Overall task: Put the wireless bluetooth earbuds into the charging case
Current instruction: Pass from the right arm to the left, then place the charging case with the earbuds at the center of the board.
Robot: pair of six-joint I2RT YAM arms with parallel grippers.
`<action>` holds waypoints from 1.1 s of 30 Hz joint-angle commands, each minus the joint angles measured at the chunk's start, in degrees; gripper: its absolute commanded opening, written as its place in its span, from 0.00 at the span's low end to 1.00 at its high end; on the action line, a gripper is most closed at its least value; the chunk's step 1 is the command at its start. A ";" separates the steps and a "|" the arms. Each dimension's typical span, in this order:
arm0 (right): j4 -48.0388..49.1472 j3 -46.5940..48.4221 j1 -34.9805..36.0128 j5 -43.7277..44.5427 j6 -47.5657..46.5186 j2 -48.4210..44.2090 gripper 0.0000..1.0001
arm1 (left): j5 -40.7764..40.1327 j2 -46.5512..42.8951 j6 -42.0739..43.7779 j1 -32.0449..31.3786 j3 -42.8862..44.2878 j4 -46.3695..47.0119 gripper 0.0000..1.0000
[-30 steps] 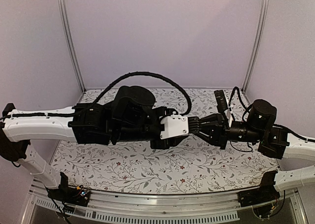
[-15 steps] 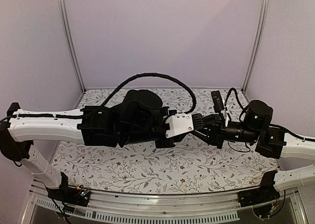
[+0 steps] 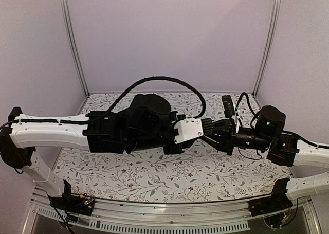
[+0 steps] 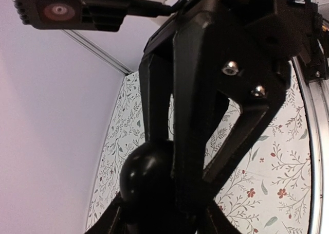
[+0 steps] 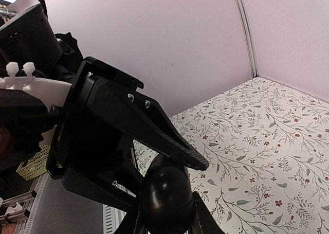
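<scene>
The charging case is a glossy black oval held in the air above the flowered table. My right gripper is shut on it from both sides. My left gripper meets it from the opposite side. One ribbed finger of the left gripper lies on top of the case. In the left wrist view the case sits between my left gripper's own fingers, partly covered by the right gripper's fingers. In the top view the two grippers hide the case. The earbuds are out of view.
Both arms stretch across the middle of the table and meet right of centre. A black cable loops above the left arm. Lilac walls and metal corner posts close the back. A metal rail runs along the near edge.
My left arm has reached a little further right, the meeting point of the two grippers has shifted right, and my left jaws have narrowed onto the case. The right grip is unchanged.
</scene>
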 commanded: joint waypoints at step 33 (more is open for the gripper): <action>-12.75 -4.13 -13.54 12.61 4.83 -12.13 0.99 | 29.50 33.17 -33.66 29.91 11.65 -6.81 0.14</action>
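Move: The black charging case sits between both grippers' fingers, practically at each hand's own point. The left hand is to take it to a clear spot over the table, about 17 cm ahead, 4 cm to its left and 26 cm lower. The closed red case lies beyond that spot, roughly 26 cm ahead of the left hand, 5 cm to its right and 28 cm below. Right fingers open off the charging case, backing right; left carries it about 24 cm down and 17 forward. ##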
